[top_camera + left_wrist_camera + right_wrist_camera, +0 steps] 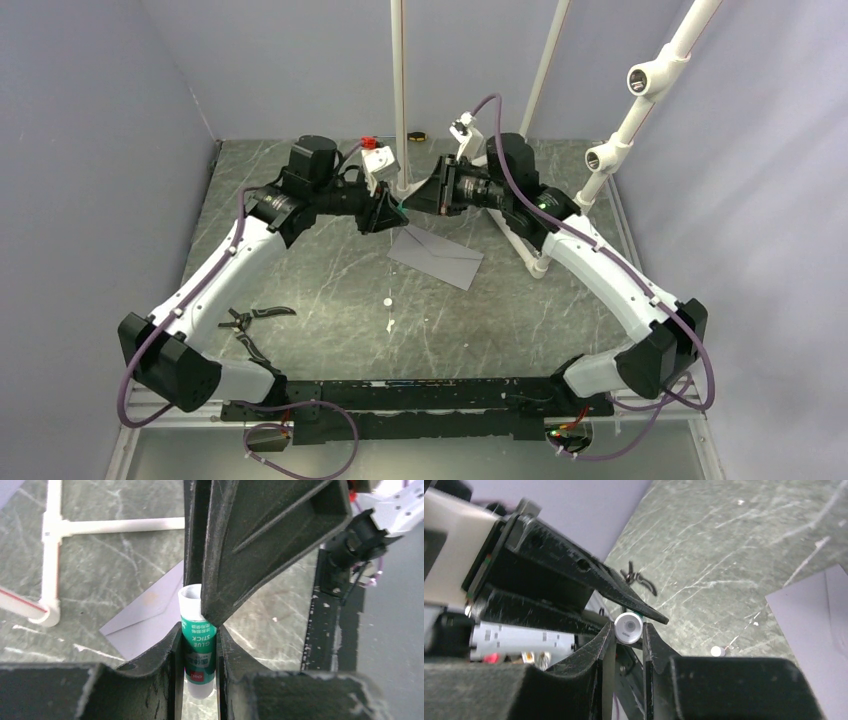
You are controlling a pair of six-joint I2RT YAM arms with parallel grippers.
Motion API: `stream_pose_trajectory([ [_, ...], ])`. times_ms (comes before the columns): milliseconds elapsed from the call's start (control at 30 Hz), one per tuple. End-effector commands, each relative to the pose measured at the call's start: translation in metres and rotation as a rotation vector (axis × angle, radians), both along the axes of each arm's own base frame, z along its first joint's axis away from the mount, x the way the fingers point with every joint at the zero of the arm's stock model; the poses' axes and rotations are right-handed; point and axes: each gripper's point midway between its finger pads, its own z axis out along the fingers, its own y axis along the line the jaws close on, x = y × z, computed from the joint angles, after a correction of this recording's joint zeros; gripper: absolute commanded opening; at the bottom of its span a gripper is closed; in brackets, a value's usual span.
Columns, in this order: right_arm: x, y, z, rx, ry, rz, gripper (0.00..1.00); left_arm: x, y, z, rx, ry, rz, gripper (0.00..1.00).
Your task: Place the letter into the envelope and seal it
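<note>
The grey envelope (435, 257) lies flat on the marble table, flap side up, and also shows in the wrist views (145, 615) (819, 625). The letter is hidden. Above the envelope's far corner a green glue stick (199, 645) hangs in the air between both arms. My left gripper (385, 212) (199, 629) is shut on its green body. My right gripper (425, 195) (629, 630) meets it head-on, its fingers closed on the stick's round white end (628, 627).
A small white cap (387, 301) (718, 651) lies on the table near the envelope. A pair of black pliers (250, 320) sits at the left front. White pipe posts (400, 100) and their foot bars (50, 555) stand at the back, with a yellow-and-black item (368, 142) beside them.
</note>
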Motion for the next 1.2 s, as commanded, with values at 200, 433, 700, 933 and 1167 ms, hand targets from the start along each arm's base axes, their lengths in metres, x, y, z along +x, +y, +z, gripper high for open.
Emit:
stream_pose_trajectory([
  [200,0.063,-0.017,0.026,0.052,0.025,-0.426,0.20,0.009,-0.007,-0.017,0.006,-0.028,0.001,0.03],
  [433,0.002,-0.016,0.031,-0.014,-0.295,0.021,0.69,-0.019,-0.008,-0.001,-0.029,0.033,-0.113,0.02],
  [700,-0.014,-0.018,0.035,-0.042,-0.343,0.142,0.66,-0.034,-0.006,0.018,-0.063,0.032,-0.146,0.02],
  [933,0.028,-0.007,0.029,0.010,-0.081,-0.135,0.67,0.014,0.005,0.015,-0.049,-0.059,0.134,0.02],
  [1167,0.049,0.007,0.036,0.049,0.004,-0.301,0.65,0.035,0.011,0.008,-0.029,-0.040,0.259,0.02],
])
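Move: Between the two raised hands stands the glue stick: its body sits in the left hand's pads, and the right hand still pinches its white upper end, so the stick's middle is about 3 cm below and 2 cm left of the right hand. Counted from the right hand, the envelope lies some 31 cm below, about 7 cm ahead and 4 cm right; the white disc lies about 4 cm back and 5 cm left on the table. Twisting the glue stick's white end, the right hand turns some 20 degrees clockwise while both hands travel about 3 cm forward and down. The right fingers then spread and release the end, the hand draws back about 5 cm and up, unwinding counter-clockwise, and returns forward and down, open, around the end. The left keeps its grip, swinging back, then forward. ##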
